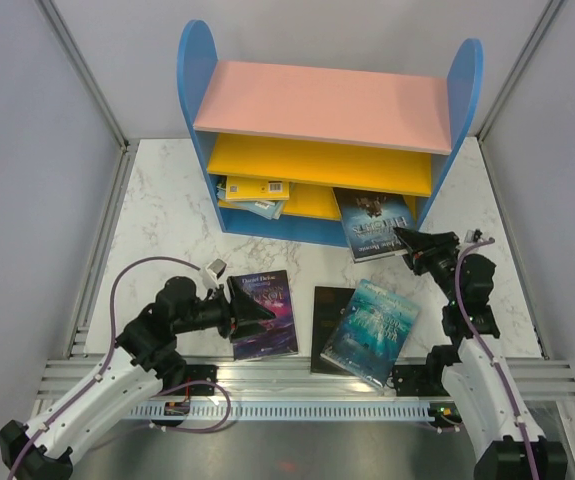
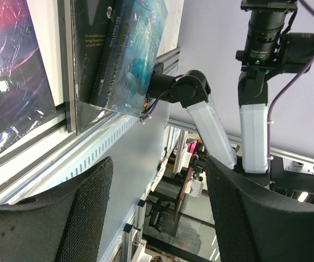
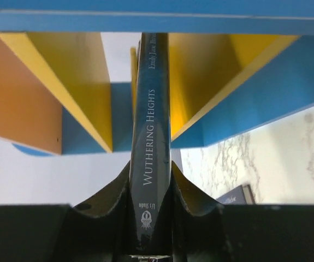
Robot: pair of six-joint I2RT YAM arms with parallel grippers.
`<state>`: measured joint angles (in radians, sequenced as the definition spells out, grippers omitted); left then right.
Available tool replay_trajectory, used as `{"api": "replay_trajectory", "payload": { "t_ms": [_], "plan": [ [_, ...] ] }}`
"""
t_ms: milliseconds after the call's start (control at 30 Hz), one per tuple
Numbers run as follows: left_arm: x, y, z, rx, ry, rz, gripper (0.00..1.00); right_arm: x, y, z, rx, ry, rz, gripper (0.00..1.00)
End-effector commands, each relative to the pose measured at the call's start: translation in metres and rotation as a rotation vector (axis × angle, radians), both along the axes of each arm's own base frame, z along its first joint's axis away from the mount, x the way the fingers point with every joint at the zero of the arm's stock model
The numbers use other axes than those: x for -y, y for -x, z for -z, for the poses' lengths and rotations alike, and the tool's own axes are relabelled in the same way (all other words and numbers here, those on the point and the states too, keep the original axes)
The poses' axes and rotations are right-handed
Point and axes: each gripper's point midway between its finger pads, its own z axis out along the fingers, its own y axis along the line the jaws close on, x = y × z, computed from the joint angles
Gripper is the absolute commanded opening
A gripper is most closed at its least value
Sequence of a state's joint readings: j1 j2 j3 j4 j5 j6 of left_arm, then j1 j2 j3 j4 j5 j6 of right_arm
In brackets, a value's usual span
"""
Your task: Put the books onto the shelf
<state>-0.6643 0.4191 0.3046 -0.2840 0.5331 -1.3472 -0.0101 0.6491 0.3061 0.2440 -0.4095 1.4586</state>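
Note:
The shelf (image 1: 312,105) stands at the back, with blue sides, a pink top and yellow boards. My right gripper (image 1: 414,250) is shut on a dark book (image 1: 372,225), whose far end reaches into the middle bay on the right. In the right wrist view the spine (image 3: 151,136) reads "Wuthering Heights", clamped at my right gripper (image 3: 150,183) and pointing at the shelf (image 3: 86,87). Yellow and light blue books (image 1: 255,194) lie in the lowest bay on the left. My left gripper (image 1: 250,312) is open and empty over a dark fantasy book (image 1: 267,318). A teal book (image 1: 372,330) rests on a black book (image 1: 327,315).
In the left wrist view, my open left gripper (image 2: 159,213) looks past the fantasy book (image 2: 9,82) and the teal book (image 2: 129,54) toward the right arm (image 2: 254,125). Grey walls close in both sides. An aluminium rail (image 1: 297,375) runs along the marble table's (image 1: 167,220) near edge.

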Motion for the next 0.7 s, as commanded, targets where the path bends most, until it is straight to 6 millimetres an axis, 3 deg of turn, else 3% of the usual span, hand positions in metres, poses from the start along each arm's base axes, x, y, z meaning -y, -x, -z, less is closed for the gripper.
{"api": "replay_trajectory", "payload": {
  "t_ms": [0,67,167,300,467,500,567,600,667],
  "plan": [
    [0.000,-0.001,-0.007,0.042,-0.008,0.012,0.71,0.030,0.001,-0.037,0.137,-0.111,0.189,0.00],
    [0.001,-0.001,-0.008,0.036,-0.012,0.017,0.71,0.050,0.000,-0.007,0.040,-0.153,0.314,0.00],
    [0.003,-0.001,-0.010,0.036,-0.019,0.031,0.71,0.064,0.003,0.012,0.014,-0.214,0.403,0.00],
    [0.005,0.000,-0.011,0.032,-0.026,0.058,0.71,0.069,0.000,0.026,-0.027,-0.198,0.432,0.00],
    [0.008,-0.001,-0.008,0.035,-0.042,0.082,0.71,0.078,-0.010,0.018,-0.014,-0.203,0.494,0.00],
    [0.009,-0.001,-0.006,0.024,-0.048,0.091,0.71,0.070,-0.014,0.023,-0.040,-0.189,0.475,0.00],
    [0.012,-0.003,-0.007,0.037,-0.044,0.098,0.70,0.067,-0.020,0.015,-0.022,-0.189,0.489,0.00],
    [0.013,-0.003,-0.008,0.038,-0.042,0.109,0.70,0.052,-0.023,0.020,-0.047,-0.190,0.458,0.00],
    [0.016,-0.006,-0.009,0.042,-0.048,0.119,0.70,0.050,-0.027,0.015,-0.031,-0.209,0.508,0.00]
  ]
}}
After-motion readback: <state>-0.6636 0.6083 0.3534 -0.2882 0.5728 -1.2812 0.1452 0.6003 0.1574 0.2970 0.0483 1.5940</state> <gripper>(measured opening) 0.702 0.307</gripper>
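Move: At the right hand, which already holds Wuthering Heights, the free right end of the lower yellow shelf lies about 8 cm ahead, 6 cm left and 3 cm lower. The blue side panel stands some 8 cm ahead and 5 cm right; the shelved books lie 26 cm left of that free end and level with it. The teal book is on the table, roughly 22 cm back and 6 cm left. From the left hand the free end is about 26 cm ahead and 24 cm right. Swinging the held book square to the shelf, the right hand goes down about 5 cm and right some 4 cm while turning clockwise, 18 degrees in all. Then it eases forward about 2.5 cm into the gap, drifting slightly left, fingers keeping their pinch on the spine's near end. The open left hand sinks nearly 2 cm near the purple book. ##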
